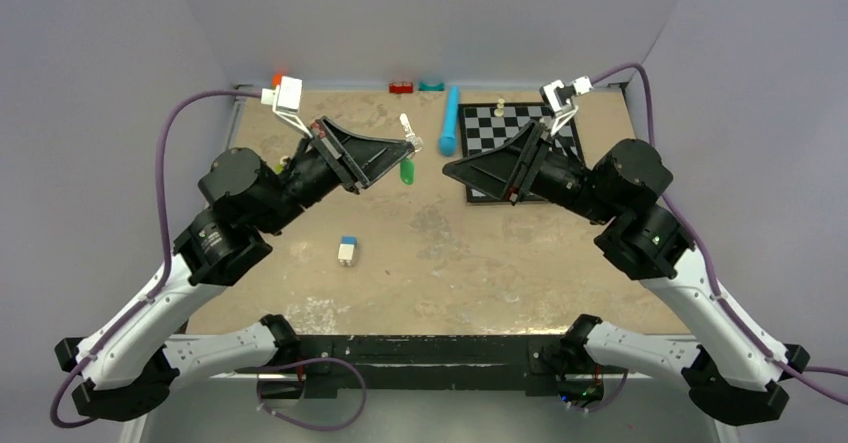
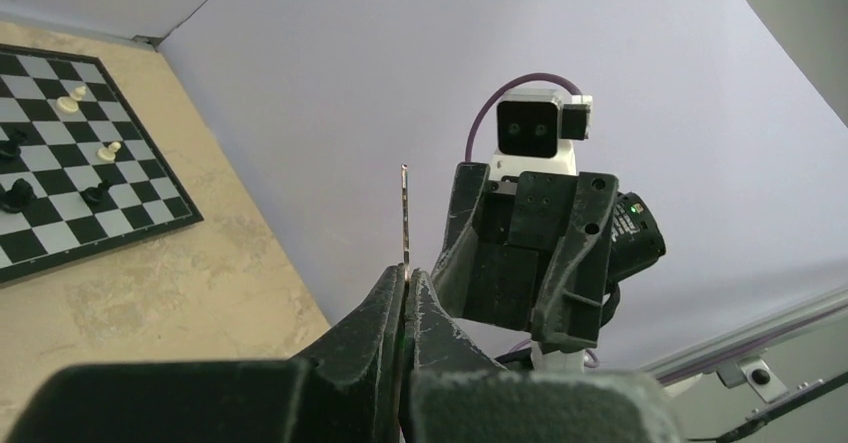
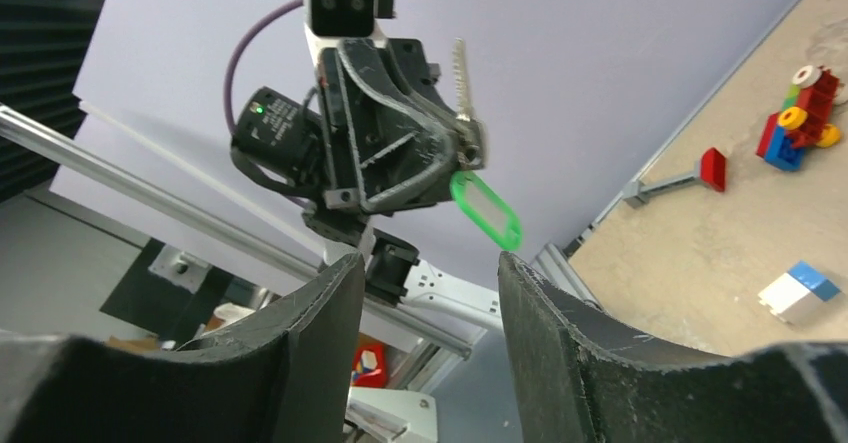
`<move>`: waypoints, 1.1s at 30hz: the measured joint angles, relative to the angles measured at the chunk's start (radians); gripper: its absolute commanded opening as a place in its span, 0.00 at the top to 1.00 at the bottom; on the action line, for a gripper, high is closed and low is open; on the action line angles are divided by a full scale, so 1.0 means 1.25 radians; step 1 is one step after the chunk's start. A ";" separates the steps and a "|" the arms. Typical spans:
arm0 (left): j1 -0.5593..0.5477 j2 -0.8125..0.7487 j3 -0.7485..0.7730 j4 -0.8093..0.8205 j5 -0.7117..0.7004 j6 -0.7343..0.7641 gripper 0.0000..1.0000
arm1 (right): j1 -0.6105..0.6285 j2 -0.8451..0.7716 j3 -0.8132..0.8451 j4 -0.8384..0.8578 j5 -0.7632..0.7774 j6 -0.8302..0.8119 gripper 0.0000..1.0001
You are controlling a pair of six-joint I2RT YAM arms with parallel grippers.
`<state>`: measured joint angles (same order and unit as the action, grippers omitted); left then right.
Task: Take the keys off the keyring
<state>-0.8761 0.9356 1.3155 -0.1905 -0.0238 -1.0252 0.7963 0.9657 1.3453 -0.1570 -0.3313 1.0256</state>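
My left gripper (image 1: 410, 146) is shut on the keys and holds them in the air above the middle of the table. The silver key (image 1: 405, 124) points toward the back and the green tag (image 1: 407, 171) hangs below. In the left wrist view the key (image 2: 404, 213) shows edge-on, rising from the closed jaws of my left gripper (image 2: 405, 281). In the right wrist view the key (image 3: 460, 75) and green tag (image 3: 487, 211) hang from the left gripper's tip (image 3: 468, 148). My right gripper (image 1: 447, 169) faces them a short way to the right, open and empty (image 3: 430, 263).
A blue-topped white block (image 1: 347, 250) lies on the table toward the near side. A chessboard (image 1: 486, 138) with several pieces lies at the back right, partly under the right arm. A blue cylinder (image 1: 450, 120) lies beside it. Red (image 1: 402, 87) and teal (image 1: 431, 85) bricks sit at the back wall.
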 measured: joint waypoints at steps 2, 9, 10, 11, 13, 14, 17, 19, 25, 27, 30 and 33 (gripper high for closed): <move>0.000 0.008 0.040 -0.037 0.023 0.020 1.00 | 0.000 -0.006 0.022 -0.044 0.005 -0.023 0.45; 0.002 0.079 0.240 -0.140 0.161 0.090 1.00 | 0.000 -0.009 0.103 -0.121 0.012 -0.081 0.50; 0.002 0.080 0.246 -0.156 0.174 0.097 1.00 | 0.000 -0.008 0.107 -0.121 0.009 -0.084 0.51; 0.003 0.081 0.251 -0.173 0.184 0.103 1.00 | 0.000 -0.007 0.110 -0.122 0.003 -0.086 0.51; 0.003 0.092 0.267 -0.206 0.202 0.106 1.00 | 0.000 0.003 0.117 -0.126 -0.005 -0.091 0.51; 0.003 0.100 0.276 -0.218 0.211 0.109 1.00 | 0.000 0.006 0.120 -0.127 -0.009 -0.094 0.51; 0.003 0.128 0.291 -0.233 0.240 0.111 1.00 | 0.000 0.026 0.130 -0.127 -0.028 -0.105 0.51; 0.003 0.147 0.293 -0.237 0.263 0.111 1.00 | 0.000 0.040 0.131 -0.131 -0.041 -0.111 0.52; 0.003 0.192 0.293 -0.240 0.315 0.109 1.00 | 0.000 0.053 0.133 -0.140 -0.059 -0.128 0.66; 0.003 0.194 0.293 -0.238 0.325 0.108 1.00 | -0.001 0.053 0.137 -0.150 -0.061 -0.136 0.68; 0.003 0.190 0.294 -0.238 0.331 0.109 1.00 | -0.001 0.053 0.139 -0.150 -0.065 -0.141 0.67; 0.003 0.188 0.294 -0.238 0.331 0.109 1.00 | -0.001 0.051 0.139 -0.150 -0.066 -0.145 0.64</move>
<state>-0.8726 1.1702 1.6836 -0.4885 0.3901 -0.8886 0.7956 1.0290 1.5196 -0.3447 -0.4141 0.8448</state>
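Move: The keyring is still pinched at the left fingertips; from the open right hand it lies some 4 cm ahead and 5 cm to the left, about level. From the right hand, the silver key sticks up about 6 cm ahead and 6 cm left, 2 cm higher, and the green tag hangs about 2 cm ahead, 6 cm left and 3 cm below. The right fingertips wait about 4 cm back and 5 cm right of the left hand, level. The keyring is brought to the right fingertips by the left hand, which keeps its pinch, lifts about 5 cm while drawing back, then comes down and rightward, turning some 20 degrees clockwise and rolling its left side up. The right hand backs off a couple of centimetres up and to the right, then returns left and down, its half-open fingers narrowing around the ring by the silver key. ##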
